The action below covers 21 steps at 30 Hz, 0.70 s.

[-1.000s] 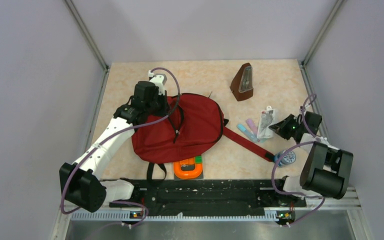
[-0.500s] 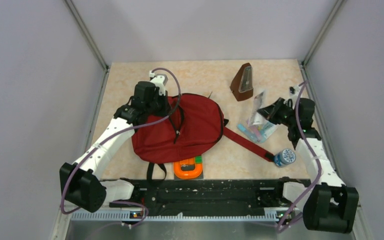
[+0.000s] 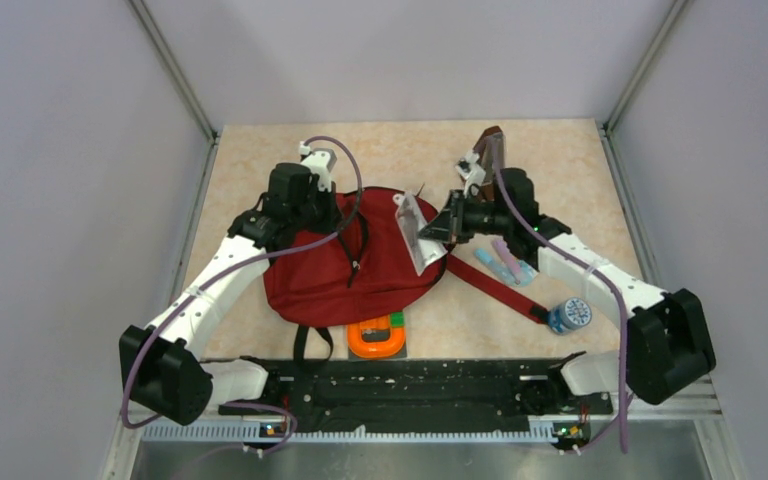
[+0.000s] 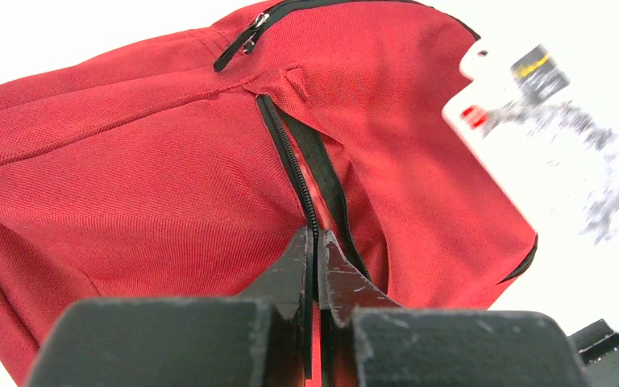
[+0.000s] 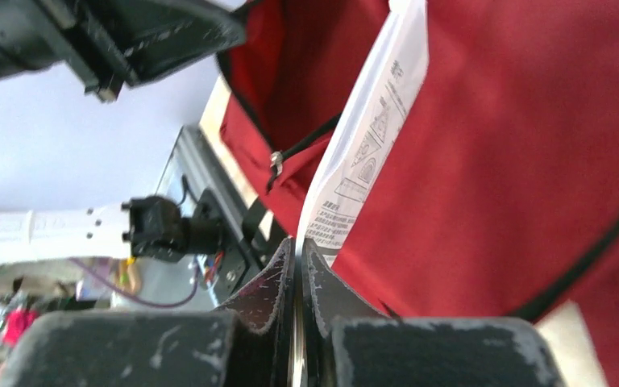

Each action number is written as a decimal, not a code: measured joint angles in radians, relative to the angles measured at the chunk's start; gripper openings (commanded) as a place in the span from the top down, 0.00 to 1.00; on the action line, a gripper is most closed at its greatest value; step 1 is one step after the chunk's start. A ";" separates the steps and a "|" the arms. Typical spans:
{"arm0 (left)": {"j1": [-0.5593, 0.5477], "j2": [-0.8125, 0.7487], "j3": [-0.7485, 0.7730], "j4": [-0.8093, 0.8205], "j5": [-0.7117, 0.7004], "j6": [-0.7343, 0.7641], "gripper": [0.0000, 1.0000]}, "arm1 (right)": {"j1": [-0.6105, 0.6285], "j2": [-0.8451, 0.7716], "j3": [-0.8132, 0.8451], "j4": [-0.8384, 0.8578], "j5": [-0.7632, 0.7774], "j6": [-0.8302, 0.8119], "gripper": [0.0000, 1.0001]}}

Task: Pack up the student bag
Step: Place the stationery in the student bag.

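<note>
The student bag, dark red with a black zipper, lies in the middle of the table. My left gripper is at its upper left, shut on the zipper edge and holding that edge up. My right gripper reaches in from the right, shut on the lower edge of a white printed packet. The packet stands tilted over the bag's right part, near the raised opening. In the left wrist view the packet appears blurred to the right of the bag.
The bag's long red strap trails right toward a blue round thing. Pastel tubes lie under the right arm. A brown wedge-shaped object stands behind it. An orange clamp-like item sits at the bag's near edge.
My right arm has swung from the table's right side leftward, carrying the white packet up and over to the bag. The left arm and the bag have stayed put.
</note>
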State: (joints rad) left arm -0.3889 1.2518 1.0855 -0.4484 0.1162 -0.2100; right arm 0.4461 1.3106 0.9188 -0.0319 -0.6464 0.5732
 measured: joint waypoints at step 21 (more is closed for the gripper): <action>0.000 0.000 0.000 0.000 0.002 0.000 1.00 | 0.204 0.298 0.074 0.347 -0.169 0.213 1.00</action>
State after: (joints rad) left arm -0.3889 1.2518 1.0855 -0.4484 0.1181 -0.2100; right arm 0.6502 1.6089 0.9924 0.3153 -0.8158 0.7864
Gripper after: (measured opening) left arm 0.021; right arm 0.008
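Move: My right hand already holds the stationery pouch. The open pocket slit in the student bag's front lies about 14 cm to that hand's left, level with it front to back and some 6 cm below. The orange case sits 15 cm back and 11 cm left, the coloured pens 3 cm ahead and 19 cm right, both roughly 18 cm lower. From my left hand the slit's middle is some 3 cm right, 1 cm back and 3 cm lower. I sweep the pouch over the bag to my left, about 10 cm, towards the pocket slit beside my left fingers. The sweep draws back some 4 cm at first, then slows and runs almost purely left, nearly level. My right wrist turns roughly 20 degrees, mostly counter-clockwise, keeping the pouch pinched; my closed left fingers stay put at the zipper edge. ##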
